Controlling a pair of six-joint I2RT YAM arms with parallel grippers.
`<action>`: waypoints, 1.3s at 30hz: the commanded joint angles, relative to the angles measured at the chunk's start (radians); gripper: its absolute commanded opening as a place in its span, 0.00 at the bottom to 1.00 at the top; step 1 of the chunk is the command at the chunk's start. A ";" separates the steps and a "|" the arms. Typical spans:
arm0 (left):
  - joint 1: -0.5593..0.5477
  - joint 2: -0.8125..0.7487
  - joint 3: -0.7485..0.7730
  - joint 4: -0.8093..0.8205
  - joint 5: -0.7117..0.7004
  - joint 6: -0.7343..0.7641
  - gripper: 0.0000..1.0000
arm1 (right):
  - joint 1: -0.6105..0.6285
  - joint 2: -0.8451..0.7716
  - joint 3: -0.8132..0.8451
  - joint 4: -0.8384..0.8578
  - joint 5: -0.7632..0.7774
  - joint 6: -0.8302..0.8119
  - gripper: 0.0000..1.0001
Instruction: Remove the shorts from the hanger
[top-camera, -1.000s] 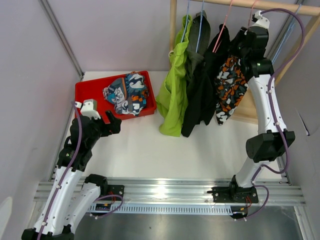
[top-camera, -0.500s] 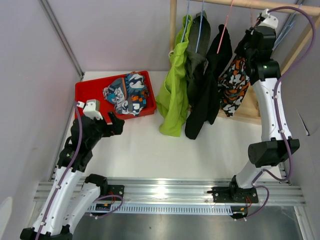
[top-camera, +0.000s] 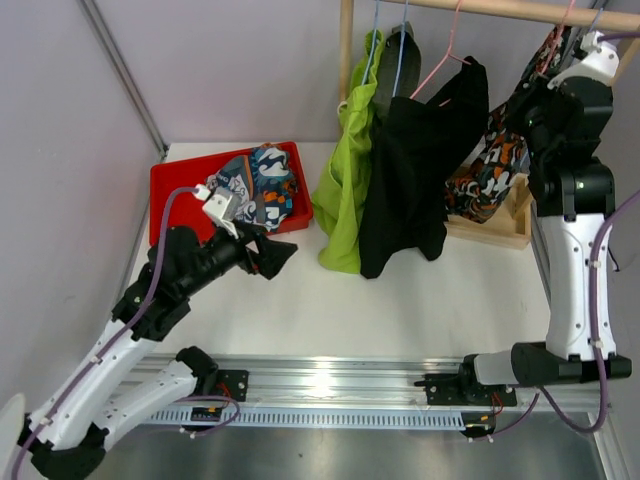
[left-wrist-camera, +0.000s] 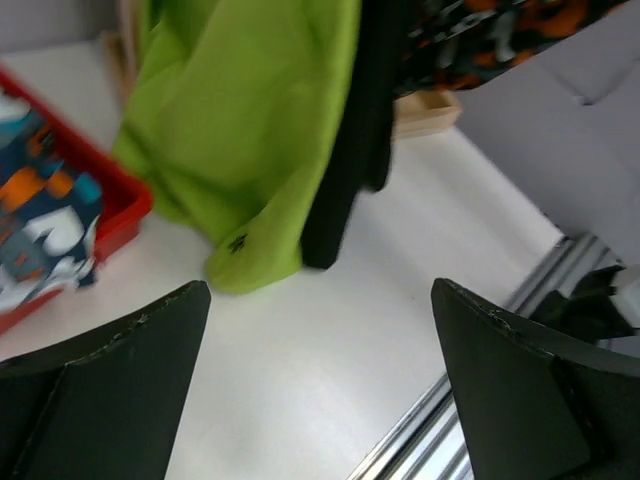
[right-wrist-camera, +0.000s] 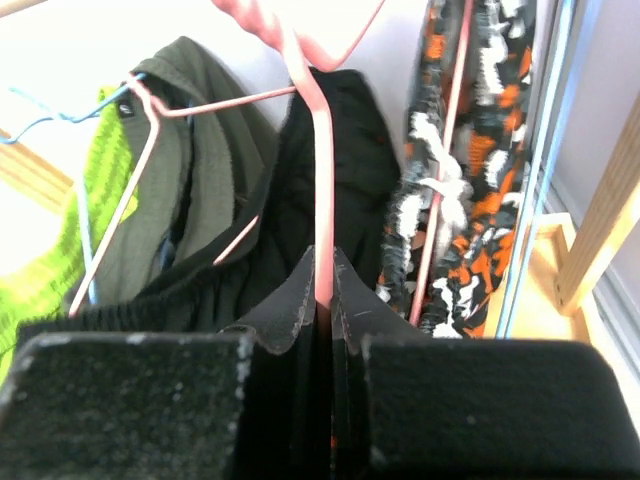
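Note:
Lime green shorts, dark grey-olive shorts and black shorts hang from the wooden rail. Orange-black-white patterned shorts hang at the right. My right gripper is high by the rail, shut on the wire of the pink hanger that carries the patterned shorts. The teal-orange-white shorts lie in the red tray. My left gripper is open and empty above the table, facing the lime green shorts.
A wooden post holds the rail at the left. A wooden base frame lies under the patterned shorts. Blue hangers carry the green and olive pairs. A metal mounting rail runs along the near edge.
My right gripper has moved right and up, dragging the pink hanger and the patterned shorts with it. My left arm has reached out to the right, toward the hanging shorts.

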 joint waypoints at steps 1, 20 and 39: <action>-0.176 0.063 0.114 0.176 0.094 0.018 1.00 | 0.022 -0.153 -0.081 0.130 -0.016 0.046 0.00; -0.784 0.655 0.344 0.598 -0.081 0.185 0.99 | 0.102 -0.472 -0.198 -0.044 -0.162 0.253 0.00; -0.887 0.974 0.556 0.737 -0.113 0.172 0.01 | 0.102 -0.555 -0.210 -0.104 -0.274 0.353 0.00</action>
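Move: The right hand already holds the pink hanger; the camouflage shorts hang from it about 8 cm ahead of that hand, no offset sideways, with their middle some 18 cm below. For the open, empty left hand they lie roughly 40 cm right and 22 cm ahead, about level. The black shorts hang some 25 cm right of the left hand and 19 cm ahead, about 3 cm lower. Right hand pulls the hanger some 20 cm back; left swings 35 cm right and back, pinching the shorts. ##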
